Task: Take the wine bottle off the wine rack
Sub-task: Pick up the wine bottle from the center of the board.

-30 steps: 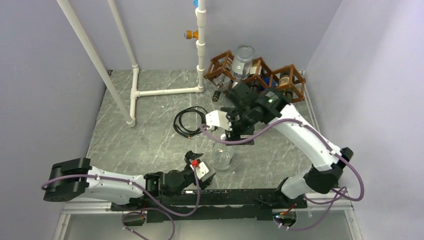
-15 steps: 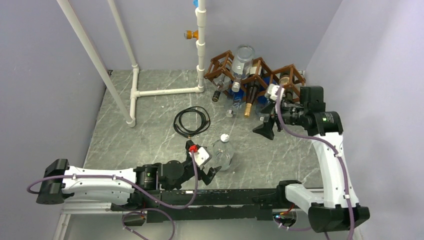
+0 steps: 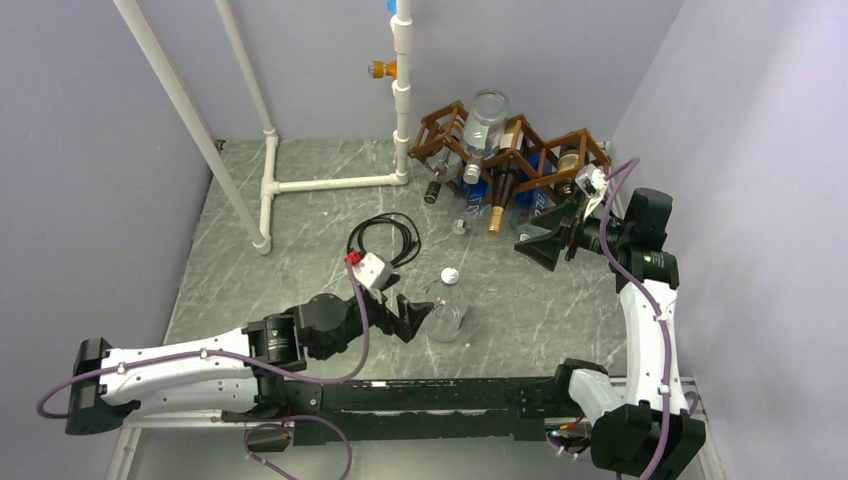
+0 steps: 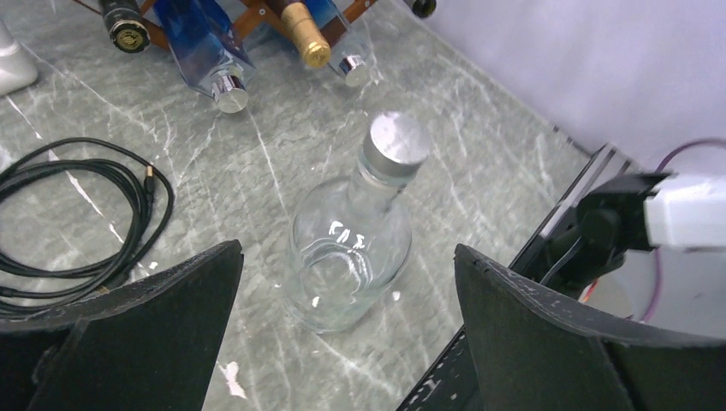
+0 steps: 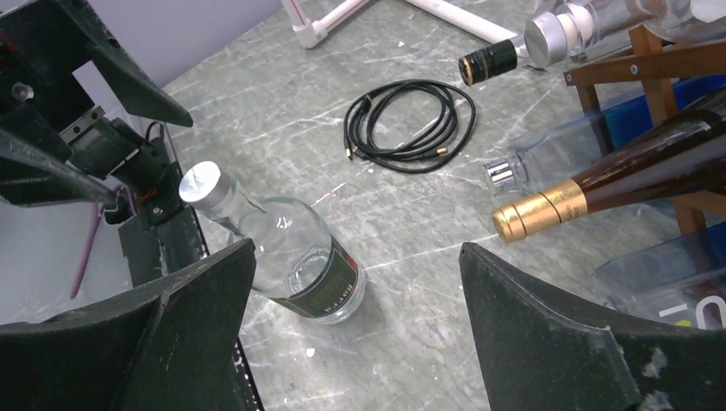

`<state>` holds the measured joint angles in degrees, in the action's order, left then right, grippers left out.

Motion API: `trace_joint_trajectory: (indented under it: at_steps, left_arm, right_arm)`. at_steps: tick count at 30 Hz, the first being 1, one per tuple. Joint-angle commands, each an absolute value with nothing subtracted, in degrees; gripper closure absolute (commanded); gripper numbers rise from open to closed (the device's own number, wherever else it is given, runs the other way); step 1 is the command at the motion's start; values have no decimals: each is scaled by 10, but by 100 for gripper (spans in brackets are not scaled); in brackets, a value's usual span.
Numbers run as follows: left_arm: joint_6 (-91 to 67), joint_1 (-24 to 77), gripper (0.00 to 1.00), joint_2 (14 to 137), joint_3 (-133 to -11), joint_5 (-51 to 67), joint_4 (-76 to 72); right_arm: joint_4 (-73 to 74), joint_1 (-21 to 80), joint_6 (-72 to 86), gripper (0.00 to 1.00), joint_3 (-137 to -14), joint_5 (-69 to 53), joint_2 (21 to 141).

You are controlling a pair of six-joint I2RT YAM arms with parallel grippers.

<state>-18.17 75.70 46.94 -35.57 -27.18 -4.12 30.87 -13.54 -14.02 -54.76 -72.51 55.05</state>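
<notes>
The wine bottle (image 3: 446, 308), clear glass with a silver cap and a dark label, stands upright on the marble table, apart from the brown lattice wine rack (image 3: 425, 135) at the back. My left gripper (image 3: 408, 318) is open just left of it. In the left wrist view the bottle (image 4: 351, 248) stands ahead between the spread fingers, untouched. My right gripper (image 3: 548, 240) is open and empty in front of the rack's right end. It looks back across the table at the bottle (image 5: 295, 257).
A dark bottle with a gold foil neck (image 3: 497, 200), a blue bottle (image 3: 478, 188) and a clear bottle (image 3: 487, 120) lie in the rack. A black cable coil (image 3: 383, 240) lies mid-table. White pipes (image 3: 330, 183) stand back left. Walls close in on both sides.
My right arm has swung away from above the standing bottle to the right, near the rack's end. My left arm has risen, keeping its open gripper beside the bottle.
</notes>
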Motion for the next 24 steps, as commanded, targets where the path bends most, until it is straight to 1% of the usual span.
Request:
trace_joint_trajectory:
  at_steps: [1,3,6,8,12,16,20,24]
  left_arm:
    - [-288,707,1,446,-392,-225,-8]
    - [-317,684,0,447,-411,-201,15]
    - [-349,672,1,467,-448,-217,72]
    - [-371,671,1,493,-482,-242,117]
    - [-407,671,0,571,-579,-256,203]
    - [-399,676,0,660,-682,-235,279]
    - [-332,723,1,730,-767,-281,320]
    - [-335,744,0,835,-894,-340,436]
  right_arm:
    - [232,-138,-91,8,-542,-755,536]
    - [226,-138,-87,8,-539,-750,534]
    - [228,-138,-89,8,-539,-744,534]
    - [227,-138,-88,8,-537,-740,534]
    - [226,-138,-89,8,-537,-730,534]
    - [221,-138,-86,8,-533,-724,534]
    - [219,-139,-84,8,-531,-720,534]
    - [218,-139,-84,8,-530,-719,534]
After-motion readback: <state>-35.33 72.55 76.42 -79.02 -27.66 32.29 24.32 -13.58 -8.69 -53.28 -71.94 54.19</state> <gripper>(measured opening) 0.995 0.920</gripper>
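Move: The clear bottle standing upright on the table is about 7 cm to the left hand's right and 3 cm ahead. Its middle is roughly 13 cm lower, so its cap is near finger height. The cable coil lies some 23 cm ahead, 6 cm left and 25 cm down. The gold-necked bottle in the rack is about 31 cm ahead, 20 cm right and 14 cm lower. From the right hand, the clear bottle is roughly 17 cm left, 7 cm back and 16 cm down. The left hand, fingers staying wide open, climbs about 4.5 cm while easing forward and slightly left, then swings some 8 cm to the right to come over the cap of the standing clear bottle. As it goes, the wrist tips the nearly level fingers downward by roughly 20 degrees and turns a little counter-clockwise, and no finger is seen to touch the bottle. ##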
